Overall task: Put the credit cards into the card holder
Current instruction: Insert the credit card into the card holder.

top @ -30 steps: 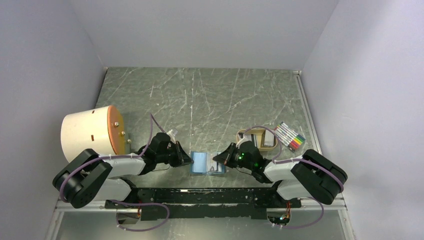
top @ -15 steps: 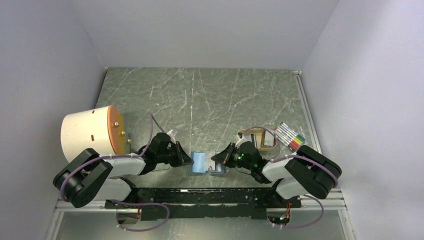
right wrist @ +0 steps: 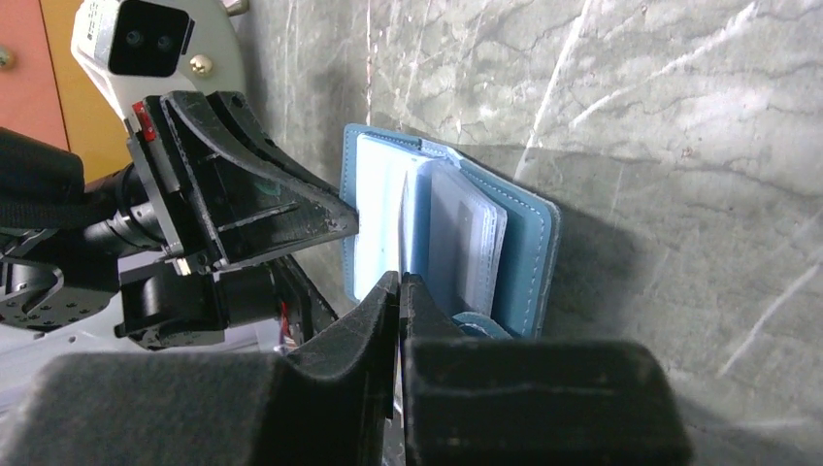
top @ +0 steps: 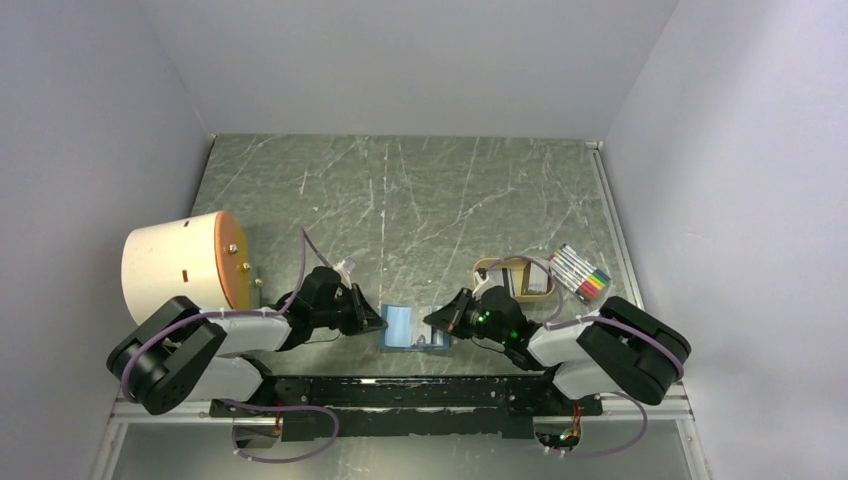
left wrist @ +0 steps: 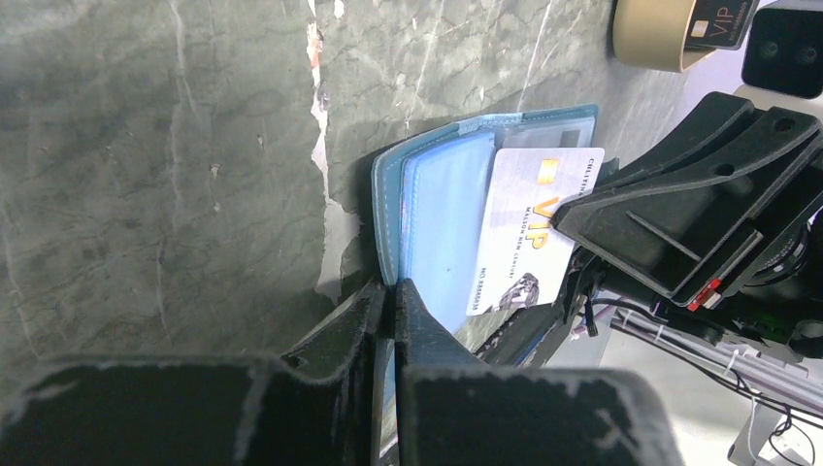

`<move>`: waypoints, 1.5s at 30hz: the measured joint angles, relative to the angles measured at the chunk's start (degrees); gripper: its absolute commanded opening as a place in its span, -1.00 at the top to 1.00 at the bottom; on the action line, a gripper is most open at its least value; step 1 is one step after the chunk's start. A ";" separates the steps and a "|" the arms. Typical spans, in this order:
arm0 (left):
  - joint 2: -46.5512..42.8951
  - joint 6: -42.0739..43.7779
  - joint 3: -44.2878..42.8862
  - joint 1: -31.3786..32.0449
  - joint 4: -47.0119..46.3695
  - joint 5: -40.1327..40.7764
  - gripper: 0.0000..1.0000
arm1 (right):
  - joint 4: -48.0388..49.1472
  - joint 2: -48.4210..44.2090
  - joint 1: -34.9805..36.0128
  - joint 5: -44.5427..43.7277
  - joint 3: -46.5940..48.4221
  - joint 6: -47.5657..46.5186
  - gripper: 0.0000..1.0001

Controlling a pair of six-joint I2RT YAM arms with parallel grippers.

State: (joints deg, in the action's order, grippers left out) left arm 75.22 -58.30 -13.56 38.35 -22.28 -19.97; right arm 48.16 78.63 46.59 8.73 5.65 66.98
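The teal-blue card holder point(top: 405, 327) lies open between the two arms near the table's front edge. My left gripper point(left wrist: 390, 291) is shut on the edge of its left cover point(left wrist: 388, 209), holding that cover up. A white credit card point(left wrist: 529, 228) printed "VIP" stands over the clear inner pockets. In the right wrist view this card point(right wrist: 403, 218) shows edge-on, with my right gripper point(right wrist: 401, 283) shut on its near edge. The holder's right cover point(right wrist: 532, 248) lies flat, its snap tab beside the right fingers. Another dark-striped card point(left wrist: 716, 17) rests in the tan tray.
A tan oval tray point(top: 487, 266) sits behind the right arm, with a pack of coloured markers point(top: 582, 273) to its right. A white drum with an orange face point(top: 180, 262) stands at the left. Walls close in on three sides.
My right gripper has edged a little left toward the card holder with the card. The left gripper keeps its hold on the cover and has not moved.
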 measured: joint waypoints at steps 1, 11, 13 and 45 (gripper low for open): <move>0.00 -0.04 0.11 0.00 -0.20 -0.07 0.82 | -0.55 -0.83 0.24 -0.31 -0.22 0.00 0.79; 0.00 -0.52 0.42 0.00 -0.63 -0.22 0.82 | -4.68 -0.24 1.33 -0.42 0.35 -0.13 0.81; 0.00 -0.55 0.42 0.00 -0.63 -0.22 0.82 | -4.17 0.81 1.57 -0.20 0.59 0.15 0.89; 0.66 -0.68 0.42 0.00 -1.36 -0.37 0.82 | -20.50 -2.38 2.67 -0.66 8.57 -3.10 0.22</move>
State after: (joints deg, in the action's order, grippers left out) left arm 75.88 -58.98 -13.15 38.35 -23.64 -20.34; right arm 27.66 76.25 49.25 8.08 14.22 63.88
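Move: The right fingers still have the credit card at their tips. The card's middle is about 1 cm to their left, 1 cm back and 1 cm lower. The open card holder's middle lies some 2 cm left, 2 cm back and 3 cm below that hand. The tan tray is roughly 18 cm right and 9 cm ahead of it. From the left hand, the holder's middle is about 7 cm right, 1 cm back and 1 cm down. The right hand's pinch on the credit card ends. It opens briefly while sinking and drawing back just over 1 cm, nearly shuts again, and goes about 2 cm left towards the left hand, working the card into the holder. Then the fingers open to about a third, easing slightly up and right and tipping down some 10 degrees. The left hand stays in place, keeping its pinch on the holder's left edge. ##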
